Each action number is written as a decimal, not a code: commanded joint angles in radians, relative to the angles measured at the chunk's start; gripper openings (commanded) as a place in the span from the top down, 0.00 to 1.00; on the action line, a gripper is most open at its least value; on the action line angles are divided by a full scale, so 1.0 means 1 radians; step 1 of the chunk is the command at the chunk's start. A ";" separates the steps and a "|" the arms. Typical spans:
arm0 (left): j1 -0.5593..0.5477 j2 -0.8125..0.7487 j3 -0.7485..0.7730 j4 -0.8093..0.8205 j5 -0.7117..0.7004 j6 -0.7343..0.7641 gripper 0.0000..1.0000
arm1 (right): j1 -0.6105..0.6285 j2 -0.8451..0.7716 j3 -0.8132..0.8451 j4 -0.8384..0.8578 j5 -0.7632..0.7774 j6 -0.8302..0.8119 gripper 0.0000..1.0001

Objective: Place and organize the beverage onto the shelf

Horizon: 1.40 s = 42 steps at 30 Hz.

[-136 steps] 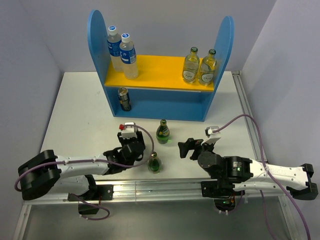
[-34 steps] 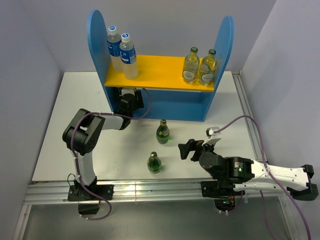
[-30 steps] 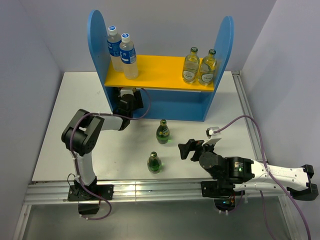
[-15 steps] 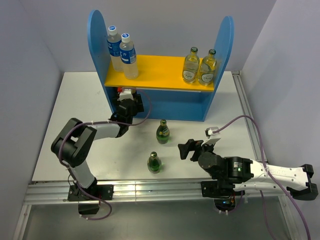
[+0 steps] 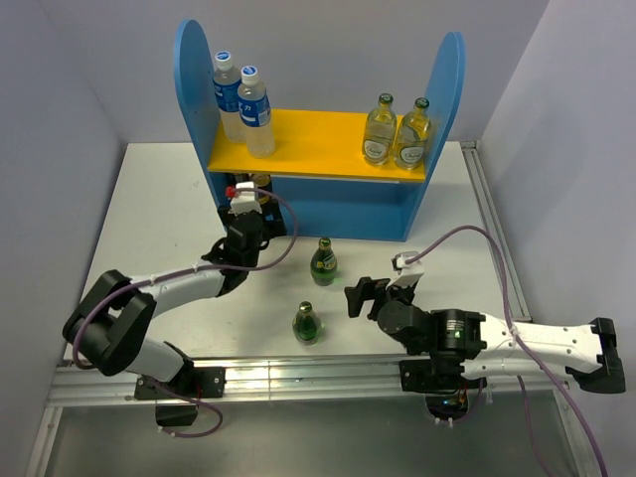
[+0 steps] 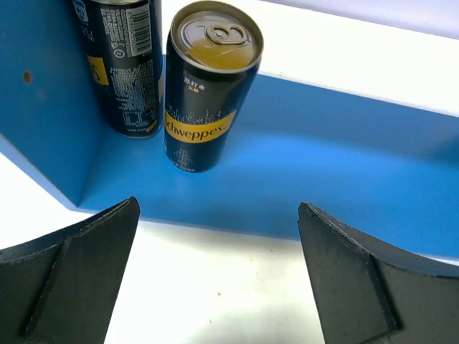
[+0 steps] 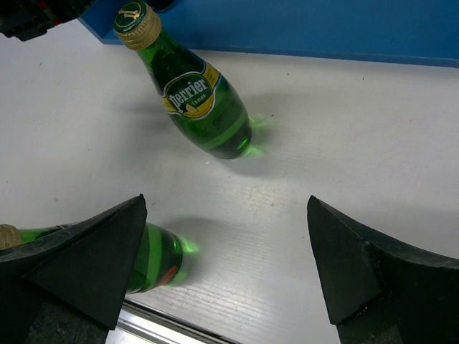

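The blue shelf point(image 5: 318, 214) stands at the back with a yellow upper board. Two dark Schweppes cans point(image 6: 209, 82) stand on its lower level at the left, one point(image 6: 122, 64) behind the other. My left gripper point(image 6: 219, 236) is open and empty, just in front of the lower level's edge; it also shows in the top view point(image 5: 243, 209). Two green Perrier bottles stand on the table, one point(image 7: 190, 97) farther back, one point(image 7: 140, 261) near the front edge. My right gripper point(image 7: 226, 258) is open and empty, right of the near bottle point(image 5: 307, 323).
Two water bottles point(image 5: 243, 104) stand at the left of the yellow board and two pale glass bottles point(image 5: 397, 129) at its right. The lower level's right part shows bare blue floor point(image 6: 344, 172). A metal rail point(image 5: 298, 376) runs along the table's front edge.
The left gripper carried a can into the lower level beside the first can, let it go, and has drawn back out, open. The right gripper has shifted slightly left.
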 commanded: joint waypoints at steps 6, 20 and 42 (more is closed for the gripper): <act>-0.111 -0.132 -0.029 -0.136 -0.097 -0.049 0.01 | 0.005 0.064 0.037 0.128 0.000 -0.015 0.00; -0.168 -0.455 0.075 -0.565 -0.087 -0.086 0.01 | -0.001 0.243 0.038 0.372 -0.072 -0.127 0.00; -0.173 -0.676 -0.055 -0.553 -0.093 -0.057 0.01 | -0.315 0.701 0.147 0.737 -0.178 -0.255 0.00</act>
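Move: The far green Perrier bottle stands roughly 12 cm ahead of the right hand and 10 cm to its left, its middle some 8 cm lower. The near green bottle is about 3 cm back and 14 cm left of that hand, equally low. From the left hand, the far bottle lies about 5 cm back, 14 cm to the right and 6 cm below; the front can on the lower shelf is some 11 cm straight ahead and 6 cm down. The far Perrier bottle is what the right hand closes in on, fingers wide open: first about 7 cm to the left while slowly sinking, then some 9 cm forward, about 4 cm lower in all, not gripping yet. Meanwhile the empty left hand, still open, backs about 11 cm away from the shelved cans and rises some 8 cm, swinging slightly right and then left. ##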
